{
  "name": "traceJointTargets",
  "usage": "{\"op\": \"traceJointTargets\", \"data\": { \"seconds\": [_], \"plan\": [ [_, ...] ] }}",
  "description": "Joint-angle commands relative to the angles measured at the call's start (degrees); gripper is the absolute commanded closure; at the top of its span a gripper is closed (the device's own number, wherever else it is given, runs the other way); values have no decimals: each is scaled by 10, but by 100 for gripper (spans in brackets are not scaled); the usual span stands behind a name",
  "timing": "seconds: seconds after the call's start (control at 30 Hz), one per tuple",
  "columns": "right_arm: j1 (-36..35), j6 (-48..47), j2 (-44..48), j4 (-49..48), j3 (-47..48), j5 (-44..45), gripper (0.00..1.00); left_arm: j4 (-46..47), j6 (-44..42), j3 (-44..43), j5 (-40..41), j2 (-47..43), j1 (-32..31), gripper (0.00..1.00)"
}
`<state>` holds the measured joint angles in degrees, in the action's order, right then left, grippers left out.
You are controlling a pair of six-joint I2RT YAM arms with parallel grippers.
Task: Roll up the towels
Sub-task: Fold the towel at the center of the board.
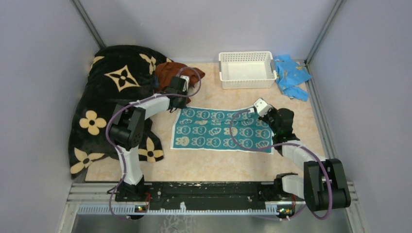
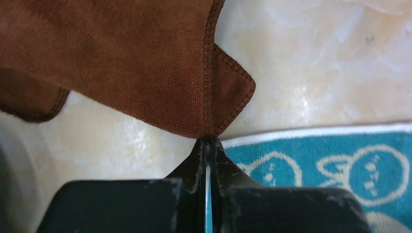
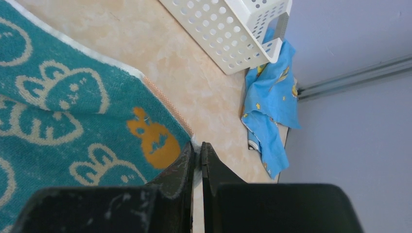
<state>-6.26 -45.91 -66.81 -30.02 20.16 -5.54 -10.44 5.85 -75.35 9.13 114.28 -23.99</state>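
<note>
A teal-and-white patterned towel point(image 1: 221, 128) lies flat in the middle of the table. My left gripper point(image 1: 179, 101) is at its far left corner, shut, with the towel's edge beside the jaws point(image 2: 208, 141). Just beyond those tips lies the rust-brown towel point(image 2: 136, 63), bunched at the back left point(image 1: 172, 73). My right gripper point(image 1: 258, 109) is at the far right corner, shut on the towel's white border point(image 3: 197, 148). The teal towel point(image 3: 73, 111) spreads out to its left.
A white perforated basket point(image 1: 246, 69) stands at the back centre, with a bright light-blue cloth point(image 1: 291, 75) crumpled beside it at the right wall. A big black blanket with tan flowers point(image 1: 111, 92) fills the left side. Grey walls close in on both sides.
</note>
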Motion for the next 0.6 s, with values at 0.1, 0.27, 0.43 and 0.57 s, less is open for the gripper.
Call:
{"op": "traceJointTargets", "data": {
  "seconds": [0.1,0.27,0.43,0.57],
  "plan": [
    [-4,-14,-13,-28,45,44,100,103,-24,92,-23,-148,20,100],
    [-3,-5,-20,-24,53,48,100,184,-25,170,-51,-206,44,100],
    [-2,-5,-24,-29,48,52,100,229,-39,215,-95,-228,65,100],
    [1,-1,-8,-31,39,35,100,254,-53,255,-117,-254,68,100]
  ]
}}
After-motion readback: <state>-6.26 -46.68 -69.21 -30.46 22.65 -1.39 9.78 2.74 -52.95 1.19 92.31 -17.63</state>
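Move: My left hand already pinches the teal towel's far-left corner; the spot I take that corner to is about 4 cm left, 2 cm back and 8 cm up. The towel's middle lies some 17 cm right and 11 cm back of this hand, the brown cloth 14 cm ahead and 2 cm left. From my right hand, still holding the far-right corner, the towel's middle is roughly 15 cm left, 10 cm back and 8 cm below, the white basket 18 cm ahead and 5 cm left. I keep both corners pinched and lift the left one off the table, almost 10 cm up and about 4 cm left, away from my other hand, the left fingertips tipping up some 15 to 20 degrees. Near the end the left hand sinks about 2 cm, easing back a little. My right hand gives only a centimetre or so, right and forward, drawing the far edge between them taut. ##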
